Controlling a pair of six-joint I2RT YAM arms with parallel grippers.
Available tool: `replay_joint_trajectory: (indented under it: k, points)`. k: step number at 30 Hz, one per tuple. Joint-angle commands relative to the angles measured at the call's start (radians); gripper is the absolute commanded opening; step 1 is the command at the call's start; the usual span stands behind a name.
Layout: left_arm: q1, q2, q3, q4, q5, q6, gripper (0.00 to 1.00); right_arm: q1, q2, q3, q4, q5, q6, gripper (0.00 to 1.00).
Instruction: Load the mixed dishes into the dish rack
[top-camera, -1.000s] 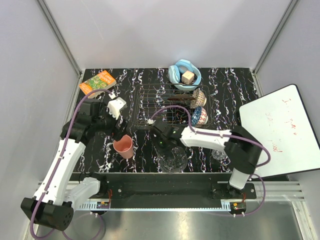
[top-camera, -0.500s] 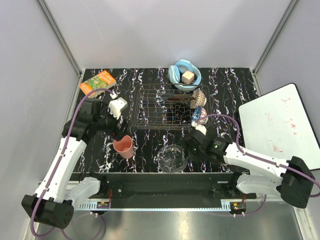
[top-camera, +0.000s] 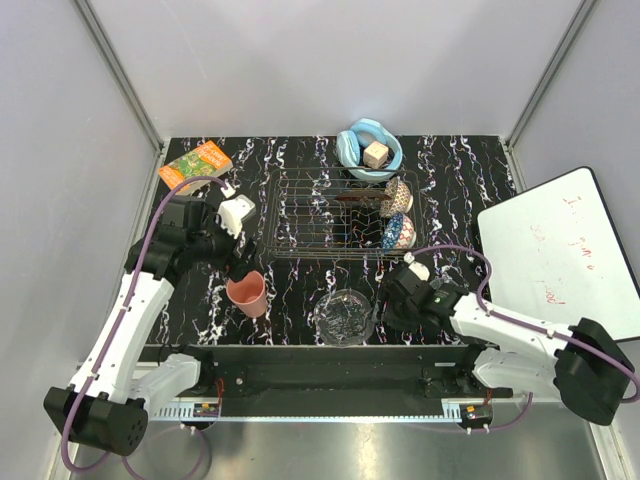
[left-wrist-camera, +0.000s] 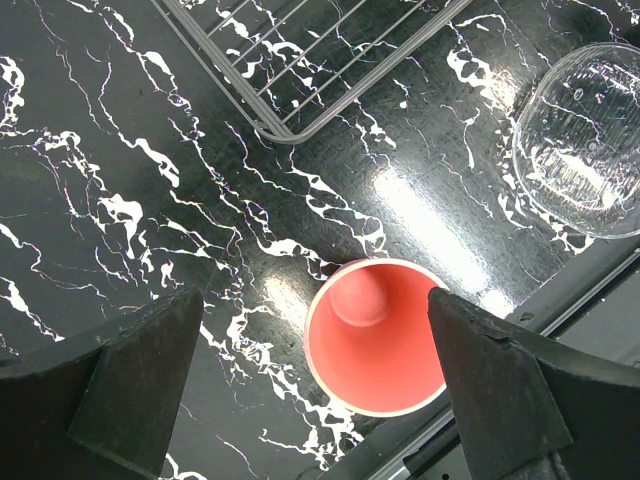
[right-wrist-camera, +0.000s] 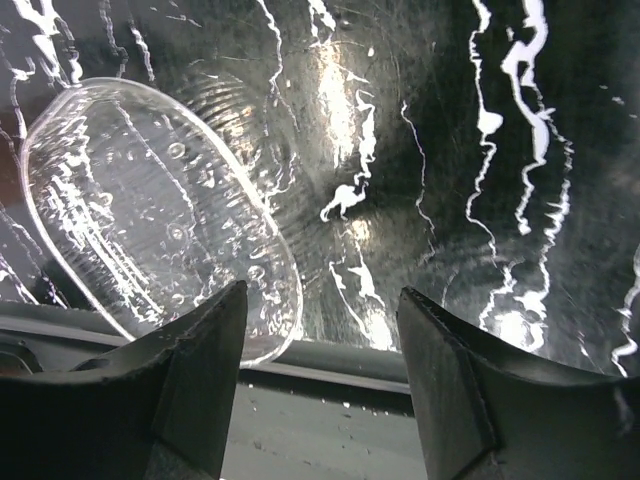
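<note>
A pink cup (top-camera: 247, 293) stands upright on the black marbled table, left of a clear glass bowl (top-camera: 343, 316). My left gripper (top-camera: 238, 268) hovers over the cup, open; in the left wrist view the cup (left-wrist-camera: 375, 335) sits between and below the wide-apart fingers of that gripper (left-wrist-camera: 315, 300). My right gripper (top-camera: 387, 300) is low, just right of the glass bowl, open and empty. In the right wrist view the bowl (right-wrist-camera: 150, 210) lies beside the left finger of that gripper (right-wrist-camera: 322, 295). The wire dish rack (top-camera: 300, 215) holds a blue patterned bowl (top-camera: 400, 232) at its right end.
A light-blue bowl with a tan cube (top-camera: 368, 150) sits behind the rack. An orange-green book (top-camera: 195, 163) lies at the back left. A whiteboard (top-camera: 565, 260) leans at the right. The rack's corner (left-wrist-camera: 300, 80) and glass bowl (left-wrist-camera: 590, 140) show in the left wrist view.
My right arm has swung from over the rack's front edge to the right side of the glass bowl, and its jaws have opened. The left arm and the pink cup have stayed put.
</note>
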Motion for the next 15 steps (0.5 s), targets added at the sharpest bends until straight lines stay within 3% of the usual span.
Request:
replay_joint_trajectory:
  k: [1, 9, 15]
  points:
    - [-0.001, -0.005, 0.041, 0.024, 0.023, 0.003, 0.99, -0.021, 0.058, -0.018, 0.122, -0.049, 0.010, 0.68]
    - [-0.001, -0.005, 0.042, 0.024, 0.023, 0.001, 0.99, -0.024, 0.170, 0.003, 0.156, -0.090, -0.007, 0.56]
    - [-0.001, -0.013, 0.036, 0.023, 0.014, 0.004, 0.99, -0.024, 0.191, 0.003, 0.174, -0.099, -0.005, 0.41]
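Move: Some 10 cm to the right hand's left and about level with it fore and aft, the clear plate lies roughly 3 cm below. The dish rack's middle is about 25 cm ahead and 10 cm left, the patterned bowl in it roughly 20 cm ahead and 4 cm right; the glass cup stands some 15 cm right and 3 cm ahead. From the left hand the plate is about 24 cm right, 13 cm back and 17 cm below. Moving left about 3 cm towards the plate's right rim, the right hand sinks about 2 cm, most of it early on, then slides nearly level. Its half-open fingers narrow by about a third, one on each side of the rim, without shutting; a touch can't be made out. ##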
